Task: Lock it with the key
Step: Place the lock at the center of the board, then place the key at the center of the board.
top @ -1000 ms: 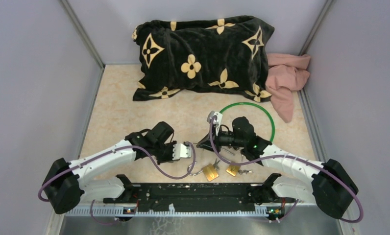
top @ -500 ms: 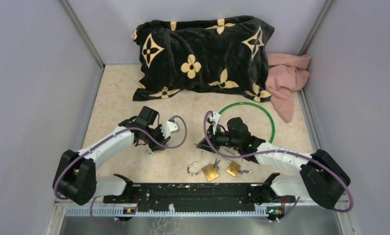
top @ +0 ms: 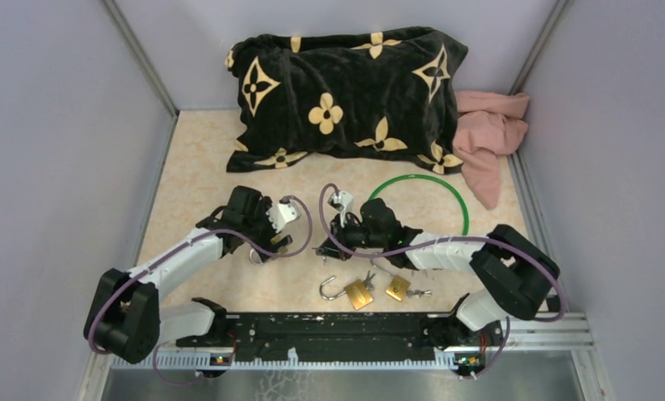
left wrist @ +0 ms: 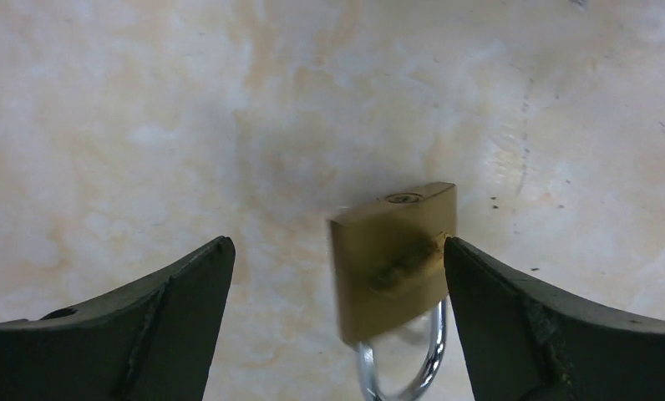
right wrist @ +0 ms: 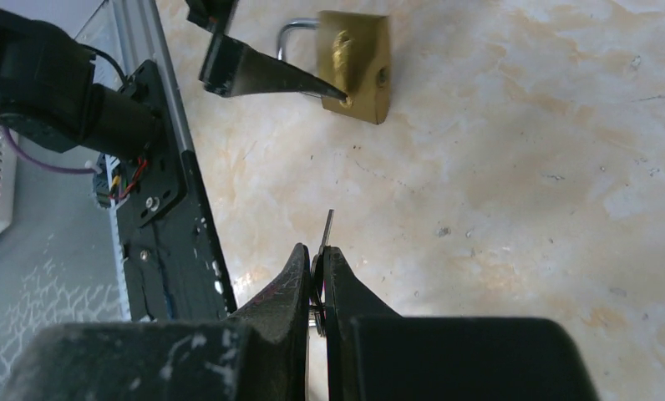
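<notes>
A brass padlock stands on the beige table between the wide-apart fingers of my left gripper. Its silver shackle points toward the camera, its body is blurred, and its right edge touches the right finger. From above, the padlock shows as a small gold spot under that gripper. My right gripper is shut on a key, whose thin blade sticks out toward the padlock, a short gap away. In the top view the right gripper sits just right of the left one.
Two more brass padlocks with keys lie near the front rail. A green ring lies behind the right arm. A black flowered pillow and a pink cloth fill the back. Grey walls close both sides.
My left gripper has opened around the padlock, which it carried left and away from the rail. The right gripper moved left after it, still shut on the key.
</notes>
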{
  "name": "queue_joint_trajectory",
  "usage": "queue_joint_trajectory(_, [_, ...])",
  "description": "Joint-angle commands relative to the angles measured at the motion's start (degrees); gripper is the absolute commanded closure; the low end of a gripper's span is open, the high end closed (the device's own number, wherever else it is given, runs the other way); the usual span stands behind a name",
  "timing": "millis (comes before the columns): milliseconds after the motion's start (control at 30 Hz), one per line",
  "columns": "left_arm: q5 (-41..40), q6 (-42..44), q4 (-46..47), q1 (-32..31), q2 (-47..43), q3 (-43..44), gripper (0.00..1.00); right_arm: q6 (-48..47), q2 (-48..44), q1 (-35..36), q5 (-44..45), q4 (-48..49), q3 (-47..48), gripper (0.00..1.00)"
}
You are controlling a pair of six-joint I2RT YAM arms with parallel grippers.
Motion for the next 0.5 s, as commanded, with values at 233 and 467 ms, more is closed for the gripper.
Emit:
queue_joint_trajectory(233, [-4.6, -6.5, 0.7, 3.2, -8.8, 4.4, 0.01, 8.1, 14.8, 2.5, 3.0, 9.9, 11.5, 1.0])
queue_joint_trajectory(467, [-1.8, -20.2, -4.4, 3.5, -19.2, 6.5, 0.01, 14.3, 23.4, 2.8, 8.8, 12.3, 18.8, 1.0])
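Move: The brass lock lies between the left hand's wide-open fingers, about 1 cm back, 1 cm to the right and 2 cm below the hand point. The key in the right gripper is some 11 cm to the left hand's right, level ahead and about 5 cm above. From the right hand, the lock is roughly 13 cm left, 1 cm back and 8 cm below; an open padlock lies about 9 cm right, 12 cm back and 9 cm below. Left hand, open, rises some 8 cm off the lock; right carries the key 8 cm left and forward. ##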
